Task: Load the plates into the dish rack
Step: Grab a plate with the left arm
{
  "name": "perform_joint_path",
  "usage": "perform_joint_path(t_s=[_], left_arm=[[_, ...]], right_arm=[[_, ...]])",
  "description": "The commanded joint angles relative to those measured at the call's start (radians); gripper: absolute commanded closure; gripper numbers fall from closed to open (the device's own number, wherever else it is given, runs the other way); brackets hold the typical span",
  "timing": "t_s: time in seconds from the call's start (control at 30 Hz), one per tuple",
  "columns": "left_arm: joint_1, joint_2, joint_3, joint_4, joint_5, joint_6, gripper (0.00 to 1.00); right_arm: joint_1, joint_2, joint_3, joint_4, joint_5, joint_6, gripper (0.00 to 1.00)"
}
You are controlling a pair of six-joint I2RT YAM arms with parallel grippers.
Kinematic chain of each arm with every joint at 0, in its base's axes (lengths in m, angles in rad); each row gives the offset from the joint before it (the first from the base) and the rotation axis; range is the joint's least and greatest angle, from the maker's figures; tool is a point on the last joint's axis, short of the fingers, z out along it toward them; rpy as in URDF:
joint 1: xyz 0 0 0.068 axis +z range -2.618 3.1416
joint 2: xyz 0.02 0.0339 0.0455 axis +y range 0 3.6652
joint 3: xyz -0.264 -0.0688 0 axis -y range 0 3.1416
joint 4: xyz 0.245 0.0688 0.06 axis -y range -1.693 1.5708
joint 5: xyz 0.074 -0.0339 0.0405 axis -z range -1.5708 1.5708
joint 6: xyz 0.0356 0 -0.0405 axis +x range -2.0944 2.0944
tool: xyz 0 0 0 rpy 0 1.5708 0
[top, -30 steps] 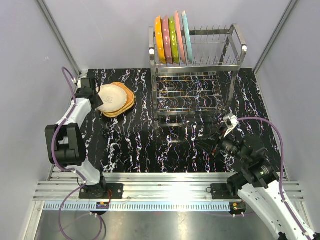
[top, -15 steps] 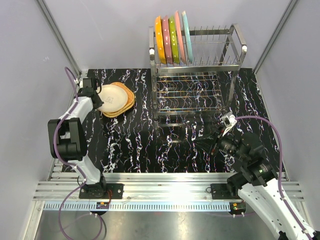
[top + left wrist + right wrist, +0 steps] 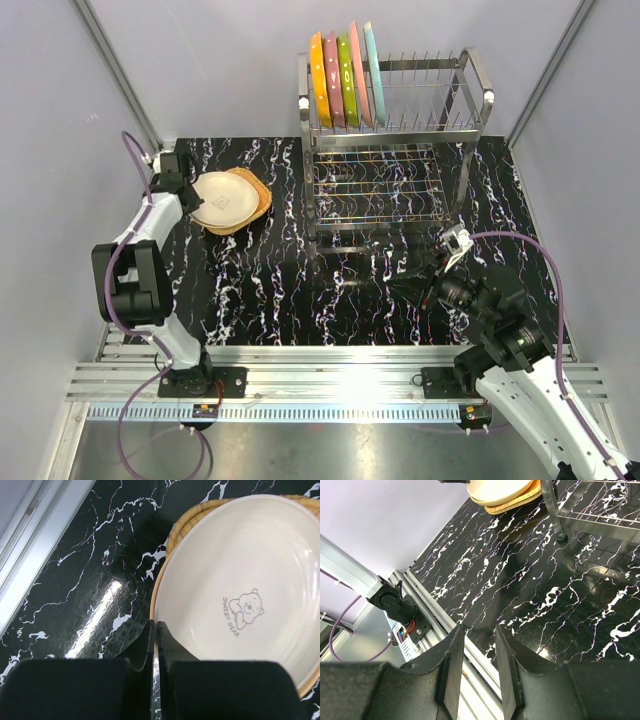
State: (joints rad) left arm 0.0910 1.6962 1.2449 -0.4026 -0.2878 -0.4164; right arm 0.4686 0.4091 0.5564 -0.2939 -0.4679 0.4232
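A cream plate [image 3: 225, 200] with a bear print lies on top of a stack of tan plates [image 3: 263, 197] at the back left of the table. My left gripper [image 3: 188, 203] is shut on the cream plate's left rim; in the left wrist view the gripper [image 3: 155, 627] pinches the rim of the plate [image 3: 240, 575], with the tan plates [image 3: 174, 532] beneath. The dish rack [image 3: 440, 62] stands at the back. Several plates [image 3: 345, 75], orange, pink, green and light blue, stand at the left of its upper tier. My right gripper [image 3: 420, 290] is open and empty above the table, its jaws [image 3: 477, 630] apart.
The rack's lower tier [image 3: 380, 185] holds nothing. A rack leg [image 3: 552, 510] and the plate stack [image 3: 497, 490] show far off in the right wrist view. A metal rail [image 3: 330, 360] runs along the table's near edge. Grey walls close in both sides.
The cream plate has shifted a little to the right over the tan stack, and my left wrist has moved slightly with it. The right arm has barely moved.
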Motion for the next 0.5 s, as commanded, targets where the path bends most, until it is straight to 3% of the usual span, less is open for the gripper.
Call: perform_joint_path(t_s=[0.0, 0.47], left_arm=[[-0.002, -0.093, 0.056, 0.013, 0.013, -0.024, 1.00], [-0.002, -0.251, 0.045, -0.002, 0.032, -0.091, 1.00]], right_arm=[[0.005, 0.000, 0.010, 0.006, 0.014, 0.003, 0.62], [0.005, 0.013, 0.020, -0.013, 0.034, 0.002, 0.62]])
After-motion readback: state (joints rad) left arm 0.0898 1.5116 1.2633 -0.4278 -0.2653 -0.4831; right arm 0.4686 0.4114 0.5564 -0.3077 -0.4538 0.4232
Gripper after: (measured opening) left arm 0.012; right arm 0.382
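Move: The white bear plate is already pinched by its left rim in my left hand, its middle about 8 cm to the right and 4 cm ahead. The peach plate lies just beneath it, about 7 cm right, 2 cm ahead and 3 cm down; the dish rack's middle is some 45 cm right, 8 cm ahead and 10 cm up. From my right hand the white plate is about 28 cm ahead, 42 cm left and 14 cm below. I keep my left fingers shut on the white plate's rim and lift almost straight up, about 8 cm, smoothly and without turning back, raising the plate away from the peach plate. As I rise, I tip the hand upward by some 10 degrees, so the fingers point less steeply down. ##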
